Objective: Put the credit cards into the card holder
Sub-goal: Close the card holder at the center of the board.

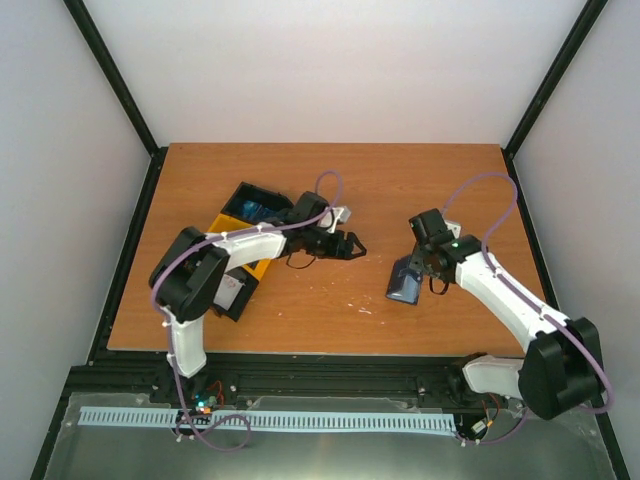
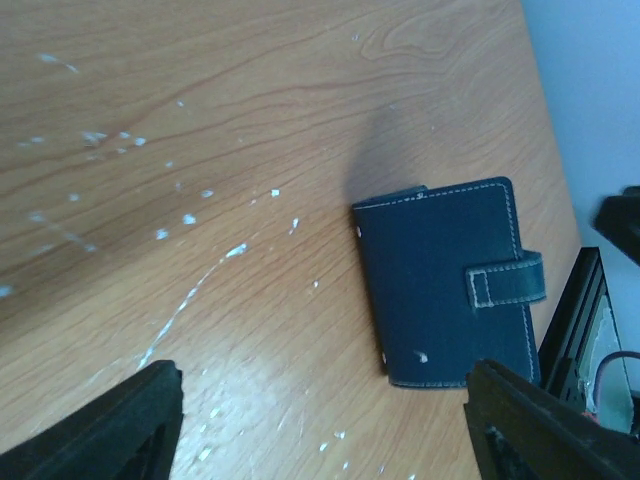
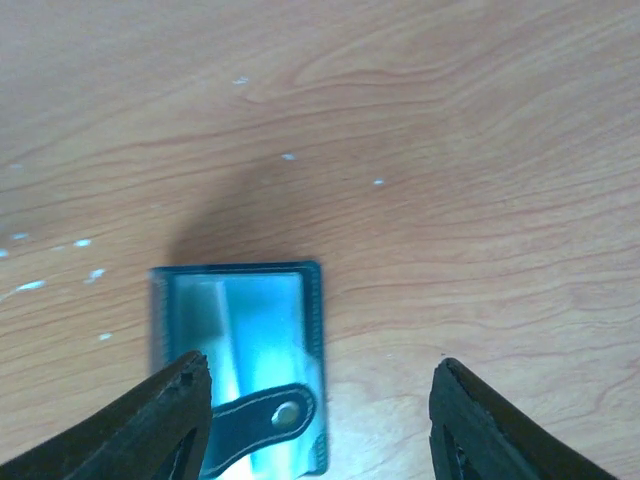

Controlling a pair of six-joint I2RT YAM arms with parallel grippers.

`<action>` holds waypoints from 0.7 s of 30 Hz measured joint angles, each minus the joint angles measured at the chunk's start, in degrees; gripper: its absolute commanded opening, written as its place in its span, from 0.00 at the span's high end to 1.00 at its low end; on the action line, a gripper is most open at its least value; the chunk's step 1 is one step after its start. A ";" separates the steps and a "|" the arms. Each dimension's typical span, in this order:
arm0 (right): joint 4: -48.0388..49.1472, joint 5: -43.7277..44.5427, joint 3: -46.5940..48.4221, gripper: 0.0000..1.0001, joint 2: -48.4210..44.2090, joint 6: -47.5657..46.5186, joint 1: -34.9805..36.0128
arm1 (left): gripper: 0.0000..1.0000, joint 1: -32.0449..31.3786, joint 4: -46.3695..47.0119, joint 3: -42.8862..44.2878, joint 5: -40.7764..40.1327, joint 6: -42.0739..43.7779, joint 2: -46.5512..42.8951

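Note:
The card holder (image 1: 404,283) lies on the wooden table right of centre. The left wrist view shows its dark navy cover (image 2: 448,288) with a stitched strap. In the right wrist view its pale blue inside (image 3: 243,330) faces up, a little blurred, and the strap's snap lies across it. My right gripper (image 3: 320,420) hangs open just above it, its left finger (image 3: 150,425) over the holder's edge, holding nothing. My left gripper (image 2: 320,430) is open and empty, left of the holder. Blue credit cards (image 1: 254,210) lie in the bin tray.
A black-and-yellow bin tray (image 1: 236,200) sits at the left of the table, partly under my left arm. The table's front edge and a black frame rail (image 2: 578,320) are in front of the holder. White flecks mark the wood.

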 measured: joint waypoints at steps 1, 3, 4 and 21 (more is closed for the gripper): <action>-0.17 -0.87 0.28 0.42 -1.11 -0.04 0.00 | 0.29 -0.50 -0.20 1.25 0.04 -0.02 1.38; -0.35 -3.56 0.74 0.46 -3.04 -0.26 0.00 | 0.37 -1.57 -0.79 4.11 0.24 -0.11 4.57; -0.55 -4.74 0.94 0.50 -3.37 -0.48 0.00 | 0.41 -2.12 -0.92 5.31 0.31 -0.24 6.01; 0.11 -17.57 4.11 0.81 7.48 -5.49 -0.48 | 0.62 -5.95 -0.94 12.31 3.56 -3.50 16.31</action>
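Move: From the right hand, the card holder's strap lies about level fore and aft, 5 cm to the left and roughly 4 cm below; the card holder's middle is some 5 cm left, 1 cm back and 7 cm down. From the left hand, the card holder's middle lies about 11 cm to the right, 4 cm back and 7 cm below, with the card tray some 28 cm to its left, straight abeam and about 6 cm lower. Swing the right gripper about 5 cm left over the card holder, first rising a little, then sinking below its starting height, its left side rolling up 10 to 15 degrees, and close the fingers on the strap. Meanwhile bring the left gripper some 6 cm right and nearly as far down towards the holder's left edge, easing slightly back and half closing its fingers. ##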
